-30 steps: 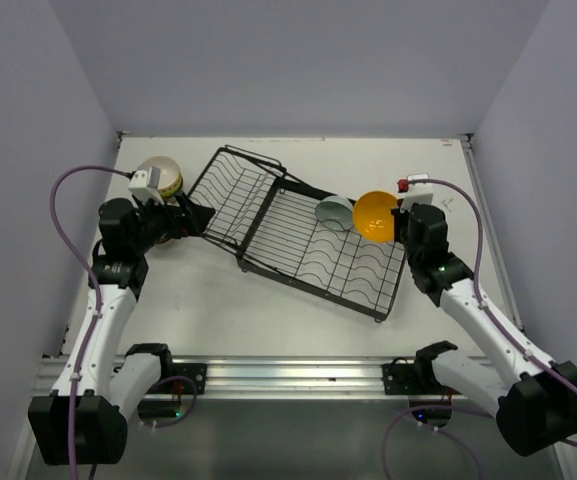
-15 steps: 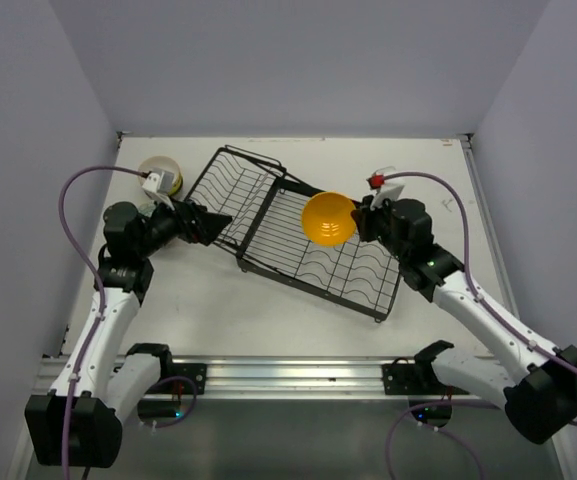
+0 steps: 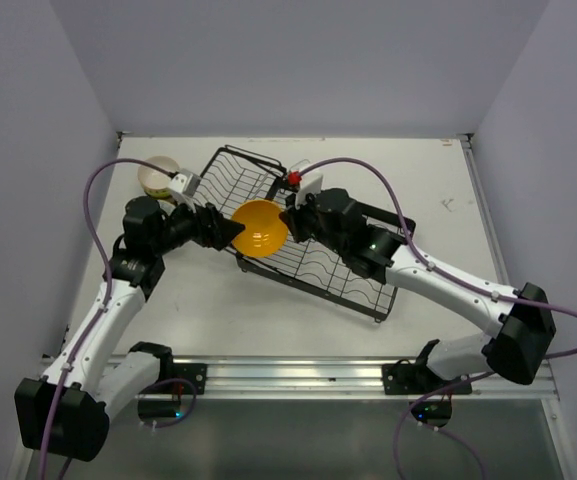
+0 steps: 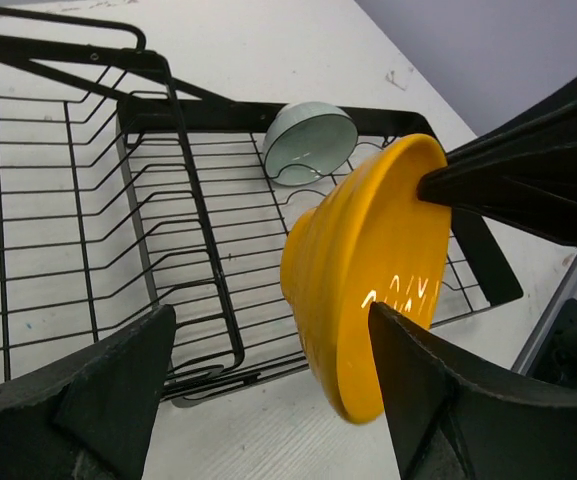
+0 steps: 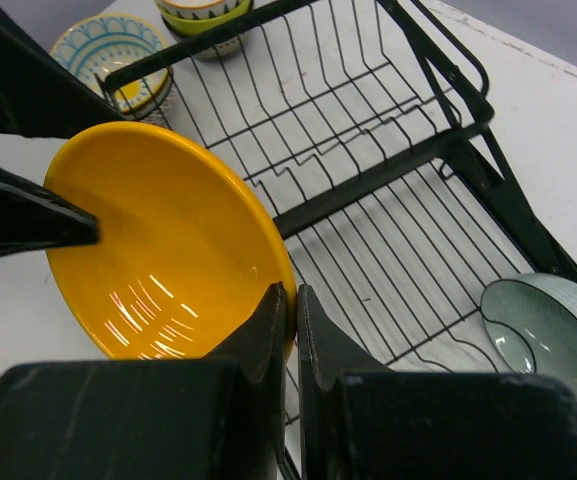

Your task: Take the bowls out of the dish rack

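An orange-yellow bowl (image 3: 258,230) hangs tilted on its side above the near-left edge of the black wire dish rack (image 3: 243,175). My right gripper (image 3: 290,222) is shut on its rim (image 5: 294,295). My left gripper (image 3: 230,228) stands open, one jaw on each side of the bowl's (image 4: 358,260) opposite edge. One fingertip (image 5: 78,225) of the left gripper lies against the inside of the rim. A pale teal bowl (image 4: 310,142) leans in the flat section of the rack (image 4: 200,215). The right arm hides it in the top view.
A stack of bowls (image 3: 158,176) stands on the table at the back left, beside the rack's basket section. The right wrist view shows a yellow-green bowl (image 5: 200,12) there and a blue-patterned bowl (image 5: 113,55) beside it.
My right arm has carried the orange-yellow bowl leftward across the rack. My left gripper has swung right from the bowl stack to meet it and its jaws have narrowed a little.
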{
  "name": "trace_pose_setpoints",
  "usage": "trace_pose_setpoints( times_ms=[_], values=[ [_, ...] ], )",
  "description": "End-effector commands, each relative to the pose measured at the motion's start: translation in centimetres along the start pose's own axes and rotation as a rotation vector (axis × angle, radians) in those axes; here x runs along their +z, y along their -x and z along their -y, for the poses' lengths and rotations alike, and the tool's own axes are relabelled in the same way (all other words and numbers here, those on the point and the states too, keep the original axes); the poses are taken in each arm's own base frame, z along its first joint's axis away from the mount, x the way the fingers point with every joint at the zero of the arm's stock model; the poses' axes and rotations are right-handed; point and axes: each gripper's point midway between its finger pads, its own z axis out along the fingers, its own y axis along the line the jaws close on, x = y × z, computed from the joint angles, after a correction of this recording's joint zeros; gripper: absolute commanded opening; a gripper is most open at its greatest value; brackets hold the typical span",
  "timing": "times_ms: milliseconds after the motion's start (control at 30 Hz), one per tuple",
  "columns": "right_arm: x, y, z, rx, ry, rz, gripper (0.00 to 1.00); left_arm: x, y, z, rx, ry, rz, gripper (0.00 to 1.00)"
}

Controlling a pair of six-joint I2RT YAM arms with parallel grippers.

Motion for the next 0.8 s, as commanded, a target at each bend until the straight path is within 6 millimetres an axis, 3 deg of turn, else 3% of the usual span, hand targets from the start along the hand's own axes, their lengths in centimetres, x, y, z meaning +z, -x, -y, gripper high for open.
trace_pose_setpoints(
  times_ms=[0, 67, 267, 433, 500, 567, 600, 700, 767],
  values=[
    [0.2, 3.4, -1.5, 0.004, 0.001, 0.069, 0.0, 0.3, 0.4, -1.0, 0.035, 0.073, -0.033, 0.77],
    [0.4, 3.1, -2.1, -0.005, 0.011, 0.055, 0.0, 0.4, 0.0, -1.4, 0.035, 0.094, -0.048, 0.7],
    [0.2, 3.1, -2.2, -0.005, 0.014, 0.049, 0.0, 0.4, -0.1, -2.4, 0.03, 0.152, -0.062, 0.17],
    [0.3, 2.4, -2.3, 0.0, 0.016, 0.027, 0.0, 0.6, -0.3, -2.6, 0.018, 0.158, -0.074, 0.01],
    [0.5, 2.1, -2.7, 0.009, 0.029, 0.019, 0.02, 0.6, -0.4, -2.8, 0.015, 0.167, -0.077, 0.0],
    [0.5, 2.0, -3.1, 0.015, 0.049, 0.013, 0.2, 0.6, -0.6, -3.3, 0.003, 0.196, -0.085, 0.0],
    [0.5, 2.0, -3.2, 0.015, 0.054, 0.012, 0.37, 0.5, -0.6, -3.6, -0.003, 0.216, -0.089, 0.0],
    [0.1, 2.1, -3.2, 0.025, 0.06, 0.02, 0.65, 0.5, -0.6, -4.7, -0.038, 0.284, -0.093, 0.0],
    [-0.3, 2.2, -3.1, 0.023, 0.059, 0.033, 0.74, 0.5, -0.4, -5.0, -0.045, 0.299, -0.089, 0.0]
  ],
)
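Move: Just to the left hand's right, about 9 cm off, 2 cm farther out and 3 cm lower, is the middle of the orange bowl, its left rim facing the open fingers. The right hand still pinches the opposite rim, the bowl's middle lying about 7 cm to its left and 2 cm back; the left gripper is some 16 cm left and 3 cm back. From the right hand, the mint bowl in the rack is roughly 14 cm ahead, 14 cm right and 16 cm below. Sliding about 3 cm left, the right hand brings the orange bowl's free rim into the left gripper, which sinks some 3 cm and closes on it. With the left pinch made, the right hand stays nearly in place and opens wide to let go; the left hand then carries the bowl a further 2 cm down and left, tipping slightly down and turning counter-clockwise. ##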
